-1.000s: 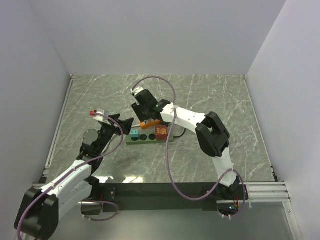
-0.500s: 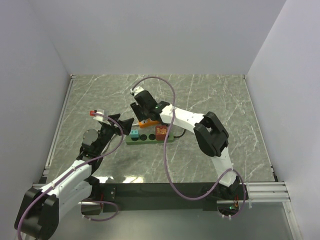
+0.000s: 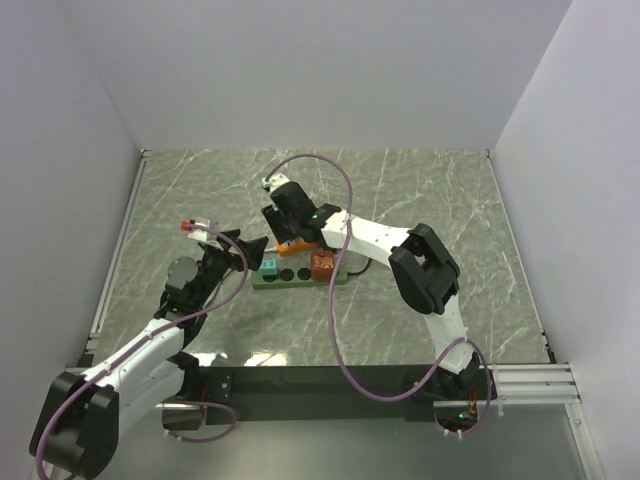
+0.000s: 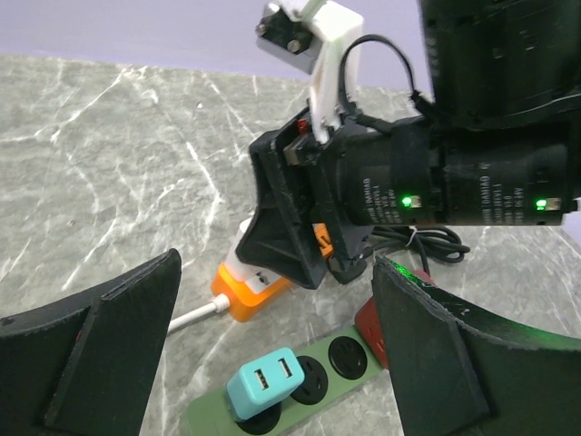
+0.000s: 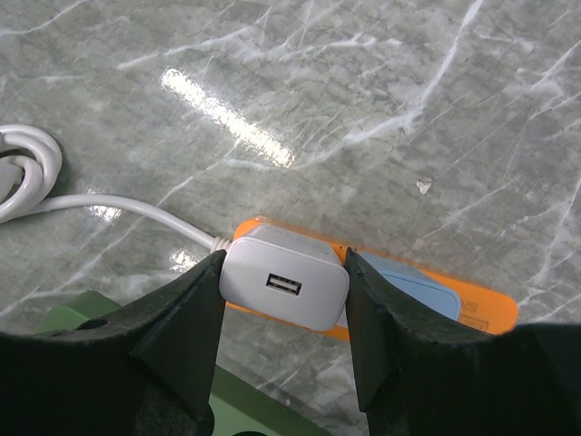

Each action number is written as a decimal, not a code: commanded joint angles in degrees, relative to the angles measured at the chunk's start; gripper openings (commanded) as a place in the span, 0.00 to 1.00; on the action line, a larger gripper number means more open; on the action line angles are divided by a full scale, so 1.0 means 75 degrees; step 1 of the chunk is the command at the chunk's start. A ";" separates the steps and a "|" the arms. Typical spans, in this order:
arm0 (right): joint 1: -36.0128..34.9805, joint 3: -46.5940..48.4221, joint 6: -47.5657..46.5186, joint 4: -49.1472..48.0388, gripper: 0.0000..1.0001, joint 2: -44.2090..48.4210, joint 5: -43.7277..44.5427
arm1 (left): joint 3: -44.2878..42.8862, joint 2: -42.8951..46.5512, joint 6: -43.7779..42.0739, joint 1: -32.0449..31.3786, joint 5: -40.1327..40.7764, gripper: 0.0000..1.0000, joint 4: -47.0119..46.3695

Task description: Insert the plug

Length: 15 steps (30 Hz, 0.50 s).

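My right gripper (image 5: 284,300) is shut on a white USB plug (image 5: 284,288), one finger on each side of it. The plug sits over the cable end of an orange power strip (image 5: 490,313), which lies flat on the table. I cannot tell whether its prongs are in the socket. From the left wrist view, the white plug (image 4: 247,265) stands on the orange power strip (image 4: 238,298) under the right gripper (image 4: 295,259). My left gripper (image 3: 252,247) is open and holds nothing, hovering just left of both strips.
A light blue plug (image 5: 408,283) sits in the orange strip beside the white one. A green power strip (image 4: 207,418) lies in front, carrying a teal USB plug (image 4: 263,386) and a red plug (image 4: 368,320). A white cable (image 5: 109,211) runs left. Purple arm cables loop overhead.
The right gripper has shifted slightly left and back with the white plug still in its grip. The left arm has barely moved.
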State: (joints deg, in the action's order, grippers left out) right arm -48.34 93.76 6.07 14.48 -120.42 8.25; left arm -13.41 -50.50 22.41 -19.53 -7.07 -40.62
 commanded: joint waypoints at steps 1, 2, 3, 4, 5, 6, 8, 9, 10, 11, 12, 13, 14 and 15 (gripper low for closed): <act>0.0000 0.0248 0.0188 0.0612 0.17 0.0376 -0.0315 | -0.0368 0.0112 0.0175 0.0037 0.0263 0.92 0.0212; 0.0000 0.0249 0.0141 0.0589 0.23 0.0411 -0.0303 | -0.0403 0.0101 0.0187 0.0049 0.0344 0.93 0.0271; 0.0011 0.0261 0.0117 0.0577 0.35 0.0446 -0.0280 | -0.0438 0.0112 0.0187 0.0049 0.0380 0.93 0.0353; -0.0012 0.0226 0.0105 0.0554 0.40 0.0563 -0.0245 | -0.0508 0.0089 0.0199 0.0049 0.0380 0.93 0.0446; -0.0001 0.0179 0.0082 0.0438 0.46 0.0622 -0.0163 | -0.0544 0.0066 0.0199 0.0049 0.0392 0.93 0.0482; 0.0011 0.0156 0.0036 0.0402 0.57 0.0692 -0.0058 | -0.0579 0.0054 0.0187 0.0049 0.0311 0.93 0.0506; 0.0000 -0.0043 0.0024 0.0088 0.67 0.0985 0.0002 | -0.0708 0.0007 0.0199 0.0049 0.0298 0.93 0.0623; 0.0000 -0.0136 -0.0058 -0.0089 0.75 0.1113 -0.0022 | -0.0731 0.0018 0.0199 0.0049 0.0287 0.93 0.0635; 0.0000 -0.0311 -0.0082 -0.0230 0.78 0.1335 -0.0034 | -0.0778 0.0030 0.0199 0.0049 0.0310 0.93 0.0646; 0.0011 -0.0360 -0.0152 -0.0452 0.80 0.1419 -0.0022 | -0.0790 0.0065 0.0187 0.0049 0.0310 0.93 0.0658; 0.0011 -0.0383 -0.0187 -0.0524 0.83 0.1512 -0.0010 | -0.0802 0.0089 0.0164 0.0049 0.0298 0.93 0.0635; 0.0011 -0.0418 -0.0234 -0.0594 0.84 0.1641 0.0001 | -0.0814 0.0089 0.0117 0.0049 0.0217 0.94 0.0612; 0.0011 -0.0430 -0.0281 -0.0688 0.84 0.1712 0.0013 | -0.0837 0.0100 0.0129 0.0049 0.0228 0.95 0.0588; 0.0011 -0.0442 -0.0351 -0.0712 0.86 0.1770 0.0106 | -0.0860 0.0089 0.0152 0.0038 0.0240 0.95 0.0611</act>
State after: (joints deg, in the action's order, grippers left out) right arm -48.34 90.63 5.10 14.09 -111.90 7.84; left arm -17.28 -50.46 23.42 -19.46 -5.15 -35.44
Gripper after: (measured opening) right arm 0.853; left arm 0.945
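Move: The white plug already stands on the orange strip, still between the right fingers, its middle about 1 cm below the hand point. The blue plug is roughly 4 cm to its right and 1 cm farther out. The teal plug lies some 6 cm back and 5 cm left of the right hand, the brown plug about 6 cm back and 7 cm right. From the left hand, the white plug is roughly 8 cm ahead, 8 cm right and 11 cm below. The white plug is let go on the orange strip: the right hand keeps its grip almost in place at first, then spreads its fingers off the plug's sides and lifts away, slowly and then fast, about 6 cm nearly straight up. The wrist barely turns, and the fingers end clear above the plug. ##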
